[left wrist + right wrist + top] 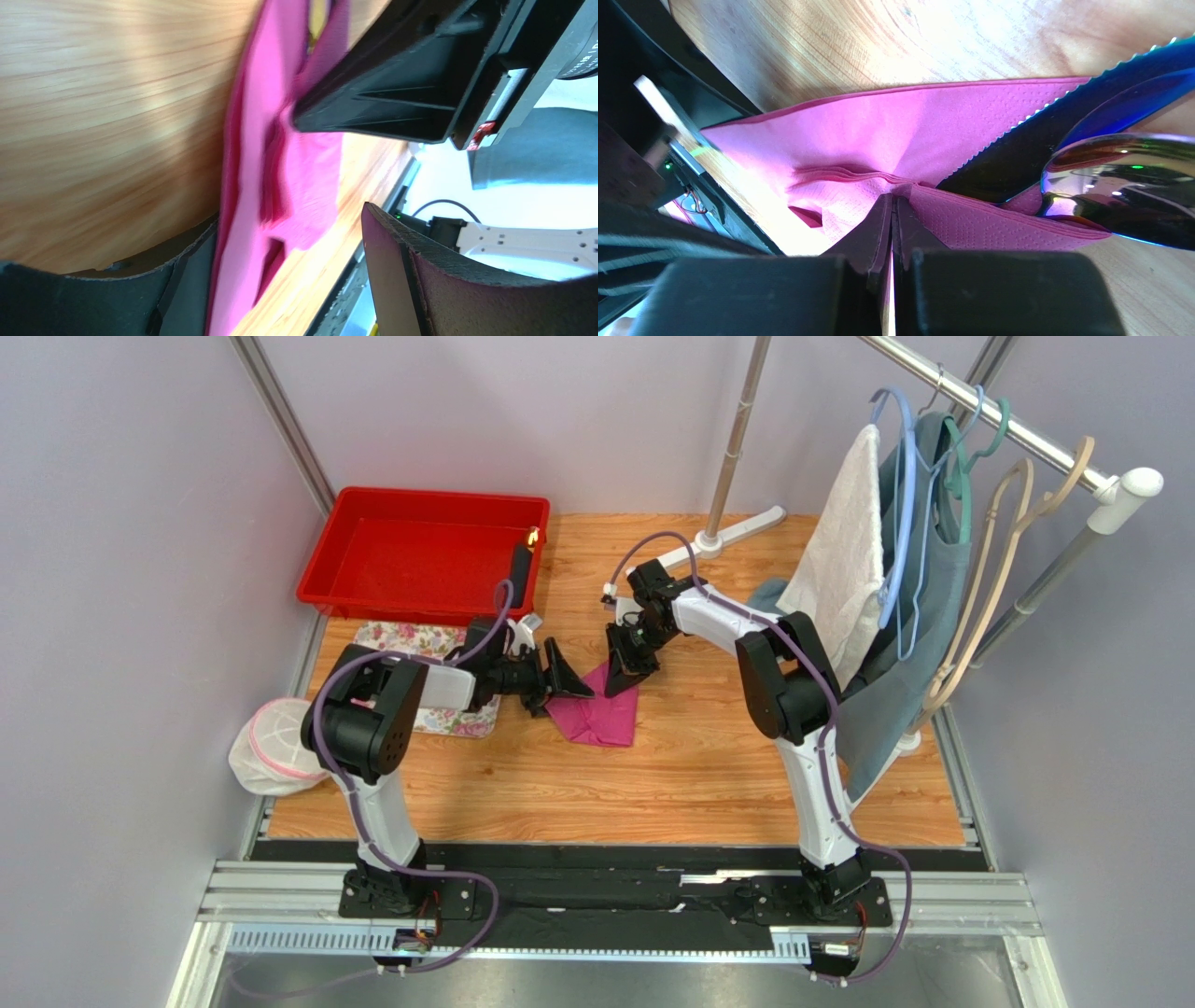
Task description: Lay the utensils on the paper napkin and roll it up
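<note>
The magenta paper napkin lies partly folded on the wooden table between my two grippers. In the right wrist view the utensils rest on the paper napkin: a dark serrated knife and an iridescent spoon, with a fold covering their lower ends. My right gripper is shut, pinching a raised fold of the napkin at its tips. My left gripper is open at the napkin's left edge. In the left wrist view the napkin runs past its left finger, and the right gripper's body is close above.
A red tray stands at the back left. A floral cloth lies under the left arm, with a white mesh pouch at the left edge. A garment rack with hangers and clothes fills the right side, its pole foot at the back.
</note>
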`<state>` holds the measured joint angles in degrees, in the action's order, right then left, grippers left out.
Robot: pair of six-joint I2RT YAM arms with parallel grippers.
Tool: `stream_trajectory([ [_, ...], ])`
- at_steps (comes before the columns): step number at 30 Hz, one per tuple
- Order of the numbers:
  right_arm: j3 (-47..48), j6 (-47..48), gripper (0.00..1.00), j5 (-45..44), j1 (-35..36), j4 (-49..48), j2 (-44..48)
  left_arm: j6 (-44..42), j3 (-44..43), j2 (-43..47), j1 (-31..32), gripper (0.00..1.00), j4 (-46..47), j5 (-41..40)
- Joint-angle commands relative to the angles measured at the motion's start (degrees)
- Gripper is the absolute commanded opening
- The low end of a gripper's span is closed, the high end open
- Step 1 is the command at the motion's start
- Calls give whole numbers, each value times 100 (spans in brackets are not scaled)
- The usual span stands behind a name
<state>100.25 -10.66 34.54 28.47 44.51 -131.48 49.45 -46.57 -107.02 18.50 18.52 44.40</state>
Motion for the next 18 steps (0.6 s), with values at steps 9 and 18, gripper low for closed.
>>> stream_trajectory([
  [9, -67, 239, 0, -633, 80, 31, -334, -955, -89, 507, -233, 44, -982, 7],
  [18, -40, 204, 0, -642, 80, 14, -369, -516, -238, 683, -58, 12, -631, 341],
])
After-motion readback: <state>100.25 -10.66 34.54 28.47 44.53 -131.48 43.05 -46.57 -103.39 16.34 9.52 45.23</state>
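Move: The near-left part of the paper napkin reaches in between the left hand's open fingers; the napkin's middle lies about 4 cm to that hand's right, 2 cm back and 3 cm below. From the left hand, the spoon bowl is some 7 cm ahead and 7 cm right, and the floral mat's middle roughly 21 cm left and 3 cm ahead. For the right hand, shut on the fold, the napkin's middle is about 3 cm back, 2 cm left and 1 cm lower. Drawing about 2 cm left and then 1 cm back, the left hand closes its fingers from wide open to nearly shut, so that they pinch the napkin's left edge between their tips while the wrist barely turns. The right hand stays where it is, its closed fingertips still resting on the napkin's fold beside the knife and spoon. ##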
